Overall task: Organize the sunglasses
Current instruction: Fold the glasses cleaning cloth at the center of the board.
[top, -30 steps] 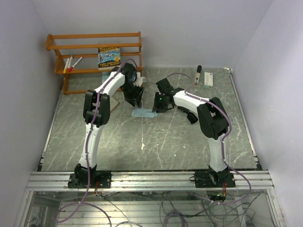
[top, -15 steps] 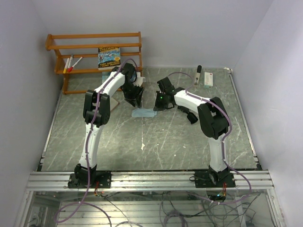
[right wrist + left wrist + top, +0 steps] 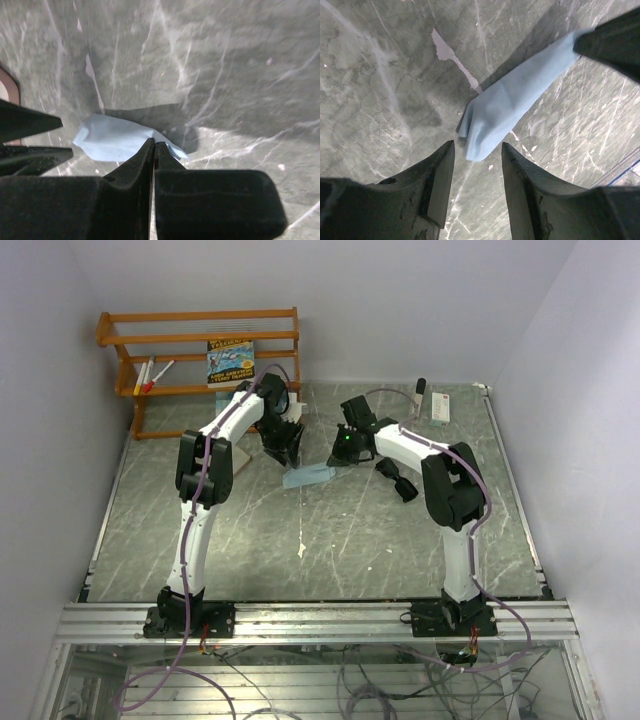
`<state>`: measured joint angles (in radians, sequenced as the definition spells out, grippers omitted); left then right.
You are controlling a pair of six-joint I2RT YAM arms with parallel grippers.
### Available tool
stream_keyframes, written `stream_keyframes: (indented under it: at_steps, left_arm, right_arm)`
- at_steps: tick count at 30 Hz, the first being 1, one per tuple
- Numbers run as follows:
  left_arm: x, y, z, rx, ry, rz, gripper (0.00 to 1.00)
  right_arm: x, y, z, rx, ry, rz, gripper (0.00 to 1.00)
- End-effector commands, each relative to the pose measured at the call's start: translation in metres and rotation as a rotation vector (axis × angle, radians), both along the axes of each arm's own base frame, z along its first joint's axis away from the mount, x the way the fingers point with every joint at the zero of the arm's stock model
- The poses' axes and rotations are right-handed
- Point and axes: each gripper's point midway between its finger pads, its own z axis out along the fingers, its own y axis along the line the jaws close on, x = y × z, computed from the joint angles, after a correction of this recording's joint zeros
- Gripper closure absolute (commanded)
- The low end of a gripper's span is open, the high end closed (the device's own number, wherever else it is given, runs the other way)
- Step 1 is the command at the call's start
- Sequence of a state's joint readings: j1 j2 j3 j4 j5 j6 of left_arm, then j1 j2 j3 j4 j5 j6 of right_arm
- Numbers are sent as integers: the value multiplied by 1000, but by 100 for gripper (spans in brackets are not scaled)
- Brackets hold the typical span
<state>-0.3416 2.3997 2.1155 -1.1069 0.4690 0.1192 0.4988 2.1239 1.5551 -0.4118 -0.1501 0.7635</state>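
Observation:
A light blue cloth (image 3: 308,476) lies in the middle of the far half of the table. My right gripper (image 3: 340,453) is shut on the cloth's right end and lifts that end a little; in the right wrist view the cloth (image 3: 112,137) shows at the closed tips of the gripper (image 3: 154,145). My left gripper (image 3: 283,447) is open, and the cloth's free end (image 3: 505,110) lies just beyond the gripper (image 3: 477,150), not between the fingers. A dark object that looks like black sunglasses (image 3: 398,481) lies on the table beside the right arm.
A wooden shelf (image 3: 200,340) with a book (image 3: 230,361) and markers (image 3: 150,374) stands at the back left. A white box (image 3: 441,408) and a dark stick (image 3: 420,395) lie at the back right. A pale flat object (image 3: 243,452) lies under the left arm.
My right gripper has moved a little away and to the right, pulling the cloth's right end with it. The left arm has barely moved.

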Motion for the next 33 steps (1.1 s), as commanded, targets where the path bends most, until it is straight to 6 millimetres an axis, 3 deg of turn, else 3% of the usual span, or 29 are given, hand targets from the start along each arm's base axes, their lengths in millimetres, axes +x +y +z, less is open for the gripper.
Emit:
stream_keyframes:
  at_steps: [1,6,10,17,22,33]
  left_arm:
    - [5,-3,2,-27,1,6,47]
    - [9,-4,6,-33,-11,14,47]
    - [11,-4,6,-36,-12,19,47]
    - [7,-2,6,-29,-9,17,47]
    - [4,4,11,-12,-30,22,47]
    - [1,15,31,29,-98,49,47]
  right_arm:
    - [19,-12,-4,32,41,-65,100]
    - [26,-9,-12,85,80,-66,99]
    - [35,-10,-14,120,79,-69,76]
    - [37,-12,8,191,-10,-54,64]
    - [19,-21,16,146,-36,-26,62]
    - [-7,-22,-8,-46,-6,80,68]
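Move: The cloth, a narrow folded strip, lies between the hands: its middle is about 5 cm left of the right hand, 3 cm back and 2 cm lower, its right-hand end already at the shut right fingers. From the left hand the cloth's middle is some 4 cm to the right, 3 cm back and 3 cm down. The black sunglasses lie about 16 cm right of the right hand and 4 cm back; the glasses case is roughly 26 cm to its left and about level. The cloth's far edge near its right end, still pinched in the shut right fingers, is drawn about 3 cm forward and a little right, then lowered 1–2 cm towards the board; there the fingers open to about a third and let go. The right hand then comes back over the cloth by some 3.5 cm, rising about 2 cm before dipping slightly. The left hand, half open, makes only a small dip and rise, shifting about a centimetre back and left. ##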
